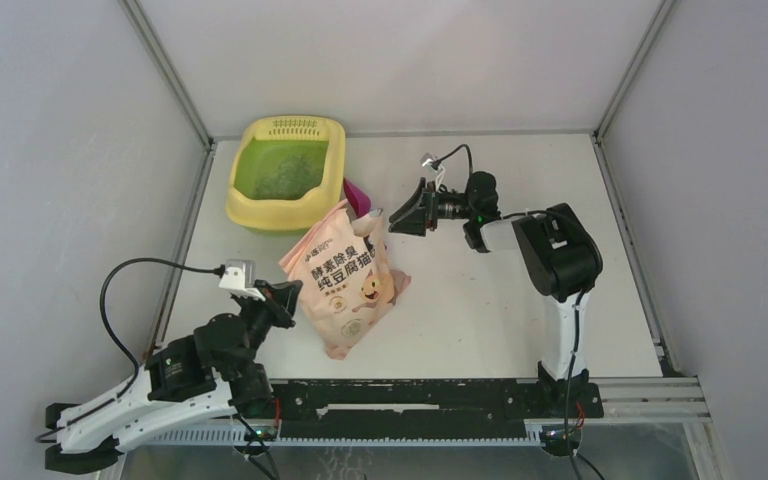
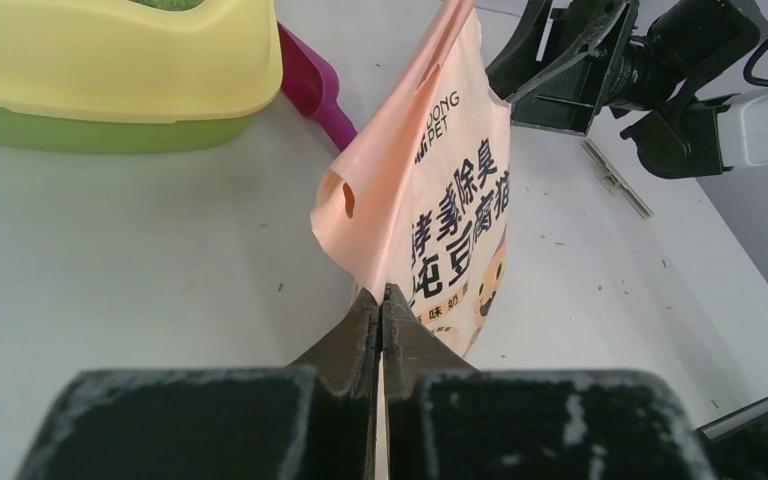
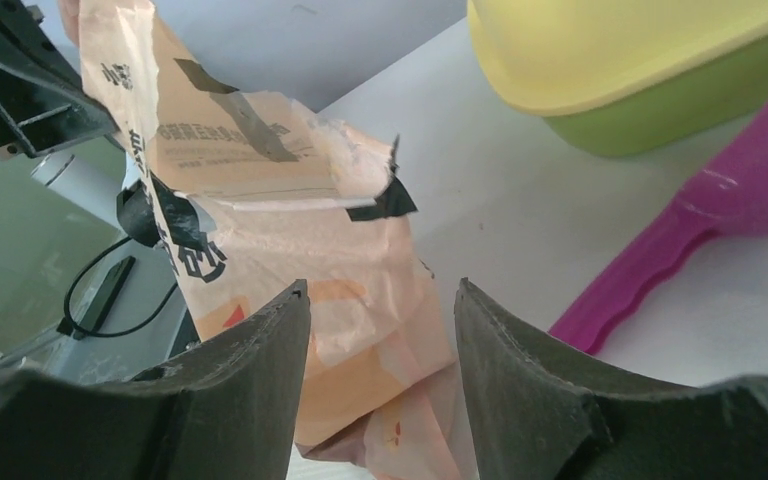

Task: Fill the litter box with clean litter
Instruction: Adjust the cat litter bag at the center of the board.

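The pale yellow litter box stands at the back left, with speckled grey-green clean litter on its green floor. A peach printed bag is held up, tilted, over the middle of the table, its torn top pointing toward the box. My left gripper is shut on the bag's upper side edge, a thin film of plastic pinched between the pads. My right gripper is open just off the bag's crumpled top. In the top view it hovers to the right of the bag's upper corner.
A magenta scoop lies between the litter box and the bag, also close to my right fingers. Stray granules dot the table to the right of the bag. Grey walls enclose the table on three sides.
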You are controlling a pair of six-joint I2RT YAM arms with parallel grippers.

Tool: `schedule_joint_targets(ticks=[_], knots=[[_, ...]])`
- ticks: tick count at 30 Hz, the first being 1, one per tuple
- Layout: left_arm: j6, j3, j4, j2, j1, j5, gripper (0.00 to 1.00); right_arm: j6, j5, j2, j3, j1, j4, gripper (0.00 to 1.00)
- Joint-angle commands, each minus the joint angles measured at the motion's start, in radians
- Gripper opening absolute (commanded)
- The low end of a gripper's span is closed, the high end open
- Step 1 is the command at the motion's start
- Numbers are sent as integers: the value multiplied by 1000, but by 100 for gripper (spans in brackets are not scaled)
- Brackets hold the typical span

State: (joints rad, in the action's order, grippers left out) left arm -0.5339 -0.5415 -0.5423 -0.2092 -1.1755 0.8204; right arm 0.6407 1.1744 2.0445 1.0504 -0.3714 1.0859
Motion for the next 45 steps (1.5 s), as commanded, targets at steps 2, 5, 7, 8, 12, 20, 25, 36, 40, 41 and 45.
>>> schedule_joint_targets(ticks=[2,5,7,8,12,20,25,36,40,41,45], knots=[[-1,-27,40,-17,11,26,4,29,59,39,74,-34,150,63],[0,-31,36,-19,14,26,4,103,85,80,115,-48,229,63],[0,-34,34,-19,17,26,4,126,92,98,134,-54,259,64],[2,-35,32,-19,17,26,4,131,96,103,142,-59,263,64],[2,-41,26,-20,20,24,4,152,114,122,162,-72,285,64],[-1,-40,20,-17,22,30,4,194,136,151,166,-96,334,36],[-21,-34,-5,24,22,46,4,237,148,151,167,-83,341,5],[-28,-41,-22,49,22,63,3,332,125,-65,-33,-5,399,0],[-13,-42,-5,49,22,64,3,325,114,-223,-169,32,386,0],[-11,-38,2,53,22,63,3,301,111,-269,-204,40,361,0],[-14,-16,23,77,22,36,2,53,89,-526,-314,52,-28,0]])
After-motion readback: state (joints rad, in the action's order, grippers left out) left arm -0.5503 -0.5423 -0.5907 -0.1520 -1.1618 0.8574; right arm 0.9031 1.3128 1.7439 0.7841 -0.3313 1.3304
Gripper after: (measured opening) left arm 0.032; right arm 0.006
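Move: The litter bag's far right rim is some 4 cm to the right hand's left and 2 cm back, at its height; the bag's middle lies about 11 cm left, 12 cm back and 5 cm lower. The scoop is roughly 8 cm ahead, 8 cm left and 15 cm down; the litter box stands about 16 cm ahead, 25 cm left. From the left hand, still gripping the bag's left edge, that rim is some 15 cm ahead, 16 cm right and 7 cm lower. The litter bag's far right rim is taken by the right hand, which slides about 4 cm left and a little back with fingers open, then shuts them to pinch the rim. Keeping the pinch, it draws the rim right, back and up, some 7 cm right and nearly as far each other way. The left hand keeps its grip on the left edge and eases about 2 cm left. ##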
